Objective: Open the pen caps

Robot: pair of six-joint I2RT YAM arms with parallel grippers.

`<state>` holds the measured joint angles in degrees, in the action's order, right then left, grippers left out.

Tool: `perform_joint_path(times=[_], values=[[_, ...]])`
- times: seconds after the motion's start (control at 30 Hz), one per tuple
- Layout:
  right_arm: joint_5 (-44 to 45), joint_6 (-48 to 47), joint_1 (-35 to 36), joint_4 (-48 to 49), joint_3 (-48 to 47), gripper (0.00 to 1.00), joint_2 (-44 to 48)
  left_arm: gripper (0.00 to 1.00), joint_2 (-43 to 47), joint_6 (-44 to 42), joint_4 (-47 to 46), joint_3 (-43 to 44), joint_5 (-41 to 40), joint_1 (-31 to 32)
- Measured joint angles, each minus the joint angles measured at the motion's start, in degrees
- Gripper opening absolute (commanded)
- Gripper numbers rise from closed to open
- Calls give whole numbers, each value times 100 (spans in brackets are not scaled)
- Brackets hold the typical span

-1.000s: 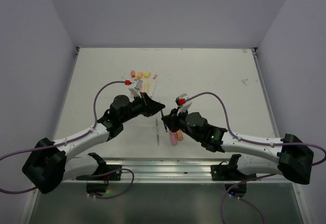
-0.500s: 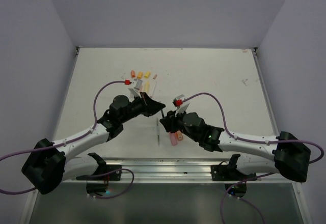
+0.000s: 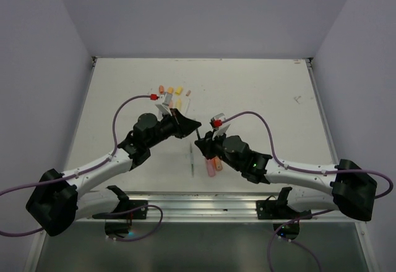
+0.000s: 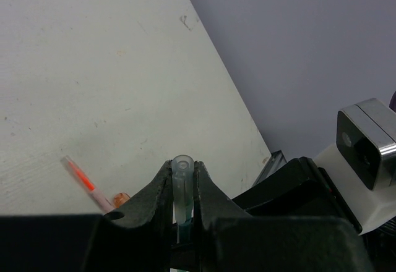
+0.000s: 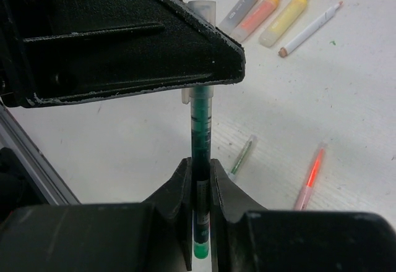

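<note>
A thin green pen [image 5: 200, 130] hangs in the air between my two grippers. My right gripper [image 5: 199, 164] is shut on its dark green barrel. My left gripper [image 4: 183, 168] is shut on the pen's slim pale cap [image 4: 182, 162], which still sits on the barrel; its black finger [image 5: 124, 43] covers most of the cap. In the top view the left gripper [image 3: 189, 127] and right gripper [image 3: 199, 143] meet tip to tip above the table's middle. Loose orange and yellow caps [image 3: 170, 90] lie in a row farther back.
Uncapped grey, orange and yellow highlighters [image 5: 260, 17] and a white pen [image 5: 309, 31] lie beyond the grippers. A thin green pen [image 5: 241, 156] and a thin orange pen [image 5: 311, 176] rest on the table below. Pink and orange highlighters [image 3: 213, 167] lie under the right arm.
The right arm has edged a little left toward the left gripper, and the left gripper has shifted slightly toward the far side. Both keep their hold on the green pen.
</note>
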<state>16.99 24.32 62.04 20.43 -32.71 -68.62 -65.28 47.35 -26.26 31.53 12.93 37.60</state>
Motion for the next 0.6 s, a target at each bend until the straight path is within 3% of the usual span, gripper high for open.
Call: perform_joint_path(times=[0.3, 0.47, 0.6], values=[[42, -317, -122, 595, 46, 0, 52, 0, -4, -63, 286, 605, -485, -83], [-168, -544, 9, 413, 511, 0, 26, 0, -42, -144, -166, 1458, -1174, -927], [-175, -667, 11, 365, 601, 0, -7, 0, -39, -240, -345, 1827, -1353, -1182]])
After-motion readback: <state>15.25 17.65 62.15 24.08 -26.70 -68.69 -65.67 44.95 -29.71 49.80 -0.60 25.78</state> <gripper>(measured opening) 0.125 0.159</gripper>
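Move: Held between the hands, the green pen stands tilted. Its body lies about 4 cm back of and 6 cm below the left hand, which grips the cap; its cap is roughly 5 cm ahead, 1 cm left and 6 cm above the right hand. The yellow caps lie some 30 cm ahead, 10 cm left and 20 cm below the left hand. A thin clear pen lies about 3 cm ahead, 2 cm left and 16 cm below the right hand. Pulling firmly on the pinched cap, the left hand climbs about 17 cm, going forward and to its left as well, slowly at first, then fast, swinging counter-clockwise and tipping its fingers up. The right hand keeps its grip on the green pen's body, rides up some 2 cm with the pull, then sinks well below its start and slightly back and right. ##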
